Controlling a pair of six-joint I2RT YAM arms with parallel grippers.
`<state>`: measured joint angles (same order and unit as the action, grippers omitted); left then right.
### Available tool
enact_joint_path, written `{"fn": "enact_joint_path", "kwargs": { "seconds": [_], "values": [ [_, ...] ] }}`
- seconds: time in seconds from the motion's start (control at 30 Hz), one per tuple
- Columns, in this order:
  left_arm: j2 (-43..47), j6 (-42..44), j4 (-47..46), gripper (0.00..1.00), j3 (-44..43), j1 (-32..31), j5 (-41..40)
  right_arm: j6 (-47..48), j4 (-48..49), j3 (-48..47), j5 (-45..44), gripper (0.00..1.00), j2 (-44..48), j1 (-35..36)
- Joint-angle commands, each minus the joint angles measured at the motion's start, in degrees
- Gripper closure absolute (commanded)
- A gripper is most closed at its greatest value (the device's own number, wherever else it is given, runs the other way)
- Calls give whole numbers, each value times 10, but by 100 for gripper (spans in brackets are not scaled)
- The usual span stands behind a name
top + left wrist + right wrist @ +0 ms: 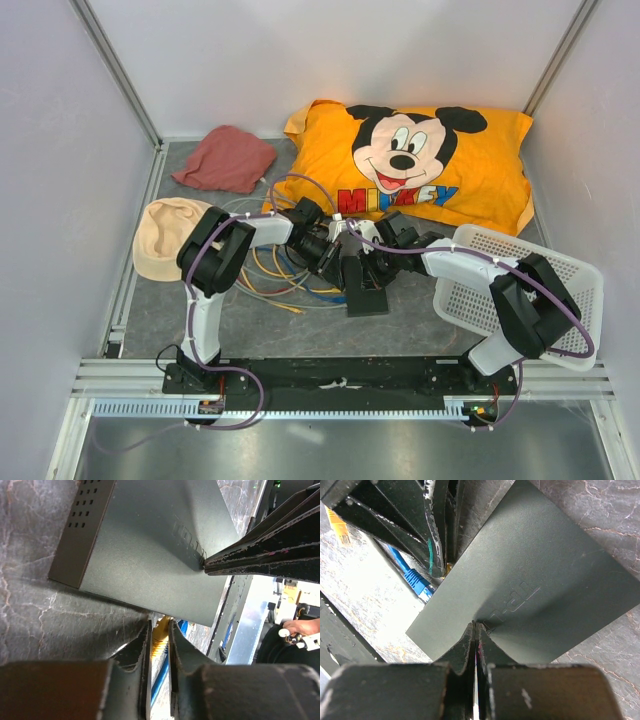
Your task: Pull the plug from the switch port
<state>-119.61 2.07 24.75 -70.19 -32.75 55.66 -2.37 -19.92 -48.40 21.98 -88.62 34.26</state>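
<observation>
The switch [150,555] is a flat matte black box lying on the dark mat, and in the top view the switch [368,298] sits between the two arms. A yellow plug [161,632] sits in a port on its edge. My left gripper [160,627] is shut on the plug's ribbed boot, one finger on each side. My right gripper [476,626] is shut with nothing in it, its tips pressing down on the switch top [535,580]. A blue plug [412,577] lies beside the same edge of the switch.
An orange Mickey pillow [420,160] lies behind the arms. A white mesh basket [560,280] is at the right. A red cloth [225,160] and a beige hat [165,235] are at the left. Loose cables [270,285] coil under the left arm.
</observation>
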Motion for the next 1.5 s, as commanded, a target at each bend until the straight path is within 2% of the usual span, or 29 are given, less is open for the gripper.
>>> {"fn": "enact_joint_path", "kwargs": {
  "seconds": [0.0, 0.1, 0.2, 0.33, 0.53, 0.67, 0.9, 1.03, 1.27, 1.47],
  "values": [
    [-39, 23, 25, 93, 8, -11, -45, 2, 16, 18, -40, 99, -20, 2],
    [-45, 29, 38, 98, -3, -10, -47, 2, 16, 18, -40, 100, -19, 2],
    [-51, 35, 57, 98, -17, -9, -48, 2, 16, 18, -40, 99, -19, 2],
    [-46, 27, 67, 98, -26, -10, -99, 3, 16, 17, -39, 100, -18, 2],
    [-52, 46, 136, 98, -68, -9, -145, 4, 16, 18, -38, 100, -16, 3],
    [-58, 68, 150, 98, -64, -9, -178, 5, 16, 17, -34, 100, -17, 2],
    [-68, 158, 210, 98, -76, -3, -226, 7, 16, 18, -32, 100, -16, 2],
    [-54, 181, 233, 98, -73, 8, -249, 7, 16, 17, -31, 100, -18, 2],
    [-19, 199, 267, 98, -77, 33, -238, 7, 16, 18, -30, 100, -16, 2],
    [20, 225, 279, 98, -107, 87, -273, 6, 20, 20, -32, 100, -14, 2]
  ]
}}
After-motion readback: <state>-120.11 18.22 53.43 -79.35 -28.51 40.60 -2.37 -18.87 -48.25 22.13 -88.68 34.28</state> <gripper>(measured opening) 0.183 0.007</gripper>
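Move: The left fingers already grip the yellow plug, about 1 cm to the right of their pinch and still in the left side of the switch. The switch's middle lies about 6 cm to the right and 1 cm ahead. A blue plug is some 3 cm back, and a loose yellow plug about 10 cm left and 4 cm back. From the right hand, whose closed tips are on the switch, the gripped plug is about 5 cm left, 1 cm ahead and 2 cm lower. Leftward, away from the switch's port side: the left hand keeps its pinch on the yellow plug, at first stays almost in place while its fingers start tipping steeper, then draws off ever faster, about 7 cm at nearly level height. The tipping comes to some 20 degrees in all. The right hand holds still, its closed fingertips resting on top of the switch. ##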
